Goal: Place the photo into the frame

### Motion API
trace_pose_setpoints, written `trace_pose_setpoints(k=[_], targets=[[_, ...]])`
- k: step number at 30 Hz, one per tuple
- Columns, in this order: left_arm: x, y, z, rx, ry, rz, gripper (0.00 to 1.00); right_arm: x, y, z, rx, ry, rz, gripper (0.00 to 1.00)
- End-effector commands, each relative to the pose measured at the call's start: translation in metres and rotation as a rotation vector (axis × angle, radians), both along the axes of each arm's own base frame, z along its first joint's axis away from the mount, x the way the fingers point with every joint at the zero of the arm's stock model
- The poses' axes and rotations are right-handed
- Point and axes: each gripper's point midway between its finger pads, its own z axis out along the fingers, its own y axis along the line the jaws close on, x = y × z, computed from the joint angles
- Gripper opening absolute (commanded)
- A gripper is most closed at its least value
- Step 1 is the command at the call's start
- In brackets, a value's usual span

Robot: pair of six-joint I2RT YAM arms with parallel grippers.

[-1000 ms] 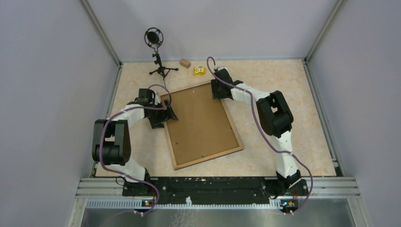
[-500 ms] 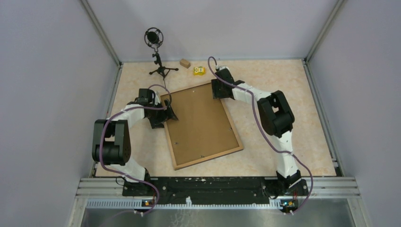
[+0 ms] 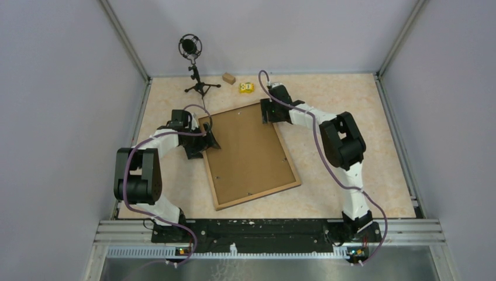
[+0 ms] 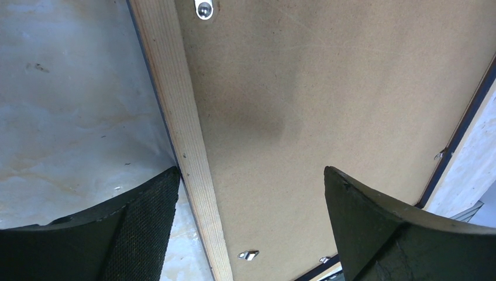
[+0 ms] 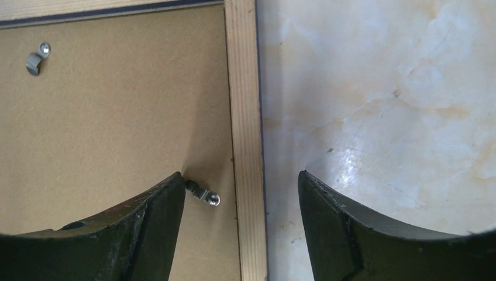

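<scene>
The frame (image 3: 259, 196) lies back-up and slanted in the middle of the table, light wood rim showing, with a plain brown backing board (image 3: 248, 155) filling it. The photo is hidden. My left gripper (image 3: 205, 142) is open over the frame's left rim (image 4: 175, 99), one finger on each side of it (image 4: 250, 175). My right gripper (image 3: 268, 111) is open over the right rim (image 5: 243, 88) near the far corner (image 5: 240, 175). A small metal clip (image 5: 205, 195) sits on the board by its left finger. Neither gripper holds anything.
A microphone on a small tripod (image 3: 192, 64) stands at the back left. A small wooden block (image 3: 228, 78) and a yellow object (image 3: 246, 87) lie near the back wall. Grey walls close the table on three sides.
The right gripper's jaws have spread wider at the frame's far right corner. The left arm and the frame have not moved.
</scene>
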Motion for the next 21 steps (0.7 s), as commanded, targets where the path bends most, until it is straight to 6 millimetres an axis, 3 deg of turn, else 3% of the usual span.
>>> trace_pose_setpoints(k=[1, 5, 21], targets=[[0.004, -0.003, 0.005, -0.020, -0.036, -0.022, 0.95, -0.018, 0.003, 0.013, 0.016, 0.018, 0.059, 0.70], [0.003, -0.004, 0.003, -0.023, -0.031, -0.024, 0.95, -0.020, 0.000, 0.012, 0.003, 0.021, 0.054, 0.69], [0.003, -0.005, 0.004, -0.030, -0.032, -0.026, 0.95, -0.014, -0.015, -0.005, -0.088, 0.040, -0.010, 0.45]])
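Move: The metal clip to close on sits about 2 cm left of your right hand point, 1 cm back and just below, with the frame's right rail directly beneath the hand. The next clip, by the far rail, is roughly 11 cm to the right hand's left and 3 cm ahead. From the left gripper, the clip being worked lies some 14 cm ahead and 21 cm to the right, slightly lower. Draw the right gripper back about 1 cm along the frame's right rail, then hold it there and narrow the fingers from roughly two-thirds to half open, bringing the left finger in at the clip and the right finger up to the rail's outer side. Keep the left gripper still and wide open astride the left rail, its outer finger against that rail. ##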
